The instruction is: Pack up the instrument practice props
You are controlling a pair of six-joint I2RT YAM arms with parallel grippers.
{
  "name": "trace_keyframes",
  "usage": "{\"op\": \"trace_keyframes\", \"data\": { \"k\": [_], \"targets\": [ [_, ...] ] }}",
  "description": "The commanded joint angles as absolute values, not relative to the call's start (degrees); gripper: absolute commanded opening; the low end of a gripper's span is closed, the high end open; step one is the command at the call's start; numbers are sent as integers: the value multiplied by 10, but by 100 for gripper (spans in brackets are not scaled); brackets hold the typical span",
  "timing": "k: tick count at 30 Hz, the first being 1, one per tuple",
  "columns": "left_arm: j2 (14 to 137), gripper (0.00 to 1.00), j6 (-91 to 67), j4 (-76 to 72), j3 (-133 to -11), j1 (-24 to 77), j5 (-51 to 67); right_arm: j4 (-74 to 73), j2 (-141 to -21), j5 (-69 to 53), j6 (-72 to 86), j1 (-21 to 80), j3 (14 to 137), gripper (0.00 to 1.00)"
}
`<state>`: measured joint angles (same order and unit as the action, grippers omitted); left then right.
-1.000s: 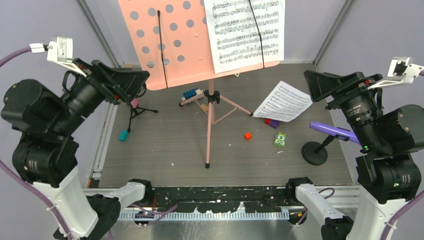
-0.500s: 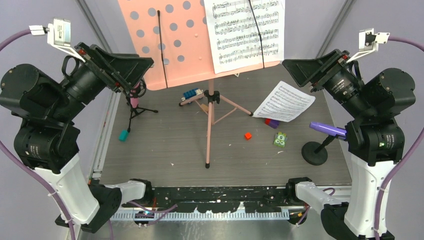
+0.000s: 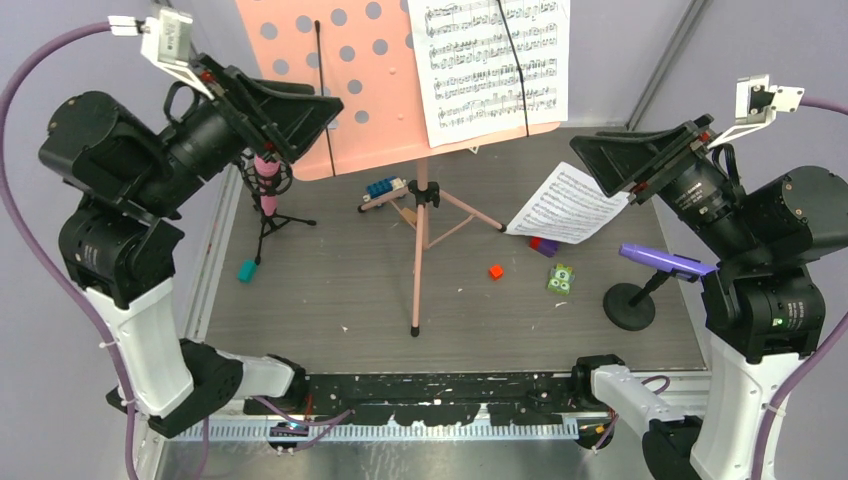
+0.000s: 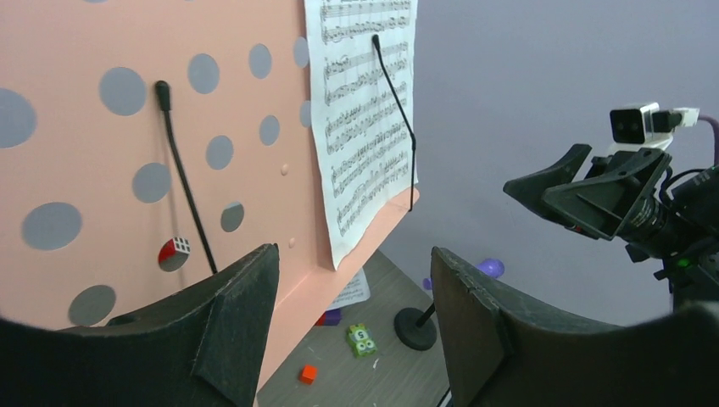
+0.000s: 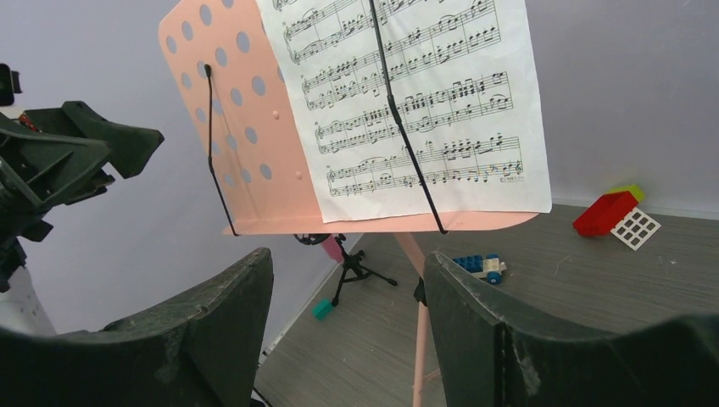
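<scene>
The pink perforated music rack [image 3: 340, 80] stands on its tripod at the back, with a white sheet-music page [image 3: 490, 65] held on it under a black wire arm. A second page [image 3: 565, 205] lies tilted on the floor at the right. A pink microphone [image 3: 267, 185] sits in a black tripod mount. A purple microphone [image 3: 665, 262] rests on a round-based mount [image 3: 630, 305]. My left gripper [image 3: 318, 130] hangs open beside the rack's lower left edge. My right gripper [image 3: 595, 165] is open above the loose page. Both face the rack [image 4: 102, 153] [image 5: 254, 127], holding nothing.
Small toy blocks lie on the floor: a teal one [image 3: 246, 270], an orange cube [image 3: 495, 271], a green one [image 3: 560, 279] and a purple one [image 3: 545, 245]. A blue toy car [image 3: 382, 188] sits behind the rack's pole [image 3: 418, 260]. A red block [image 5: 604, 212] lies far back.
The left arm rose and swung right, bringing its open gripper up to the rack's left edge. The right arm lifted and turned left toward the rack. Nothing was picked up.
</scene>
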<state>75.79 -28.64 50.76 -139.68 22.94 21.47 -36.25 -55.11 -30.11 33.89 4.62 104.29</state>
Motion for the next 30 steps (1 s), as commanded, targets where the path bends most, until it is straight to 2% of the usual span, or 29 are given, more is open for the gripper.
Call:
{"op": "trace_keyframes", "data": {
  "k": [1,11,22,30],
  "targets": [
    [773,67,-218,499,-1402,291,164,-359,-549,-313,327,44,1039,70],
    [788,67,-192,504,-1400,347,157,-336,-542,-316,338,44,1011,70],
    [829,68,-112,502,-1392,532,-40,-334,-544,-316,324,44,1008,71],
    [849,68,-146,457,-1367,540,-42,-317,-565,-328,335,43,1027,72]
  ]
}}
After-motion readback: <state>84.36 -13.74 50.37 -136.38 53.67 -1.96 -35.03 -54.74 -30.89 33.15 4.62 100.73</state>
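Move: The sheet music still on the stand is some 20 cm ahead of the left hand, about 21 cm to its right and roughly 8 cm lower. The black clip arm across it is about 3 cm farther right; the empty-side clip arm is almost straight ahead, some 19 cm out and 12 cm down. From the right hand the sheet is about 21 cm ahead, 9 cm left and 4 cm below. Towards the remaining sheet, the open left hand sweeps about 11 cm to the right across the front of the music stand, slowing briefly early on, then sinking so that it ends some 6 cm lower. Its left side rolls up by about 15 degrees, and its fingers stay open, touching nothing. The right hand, also open, settles about 2 cm lower. ##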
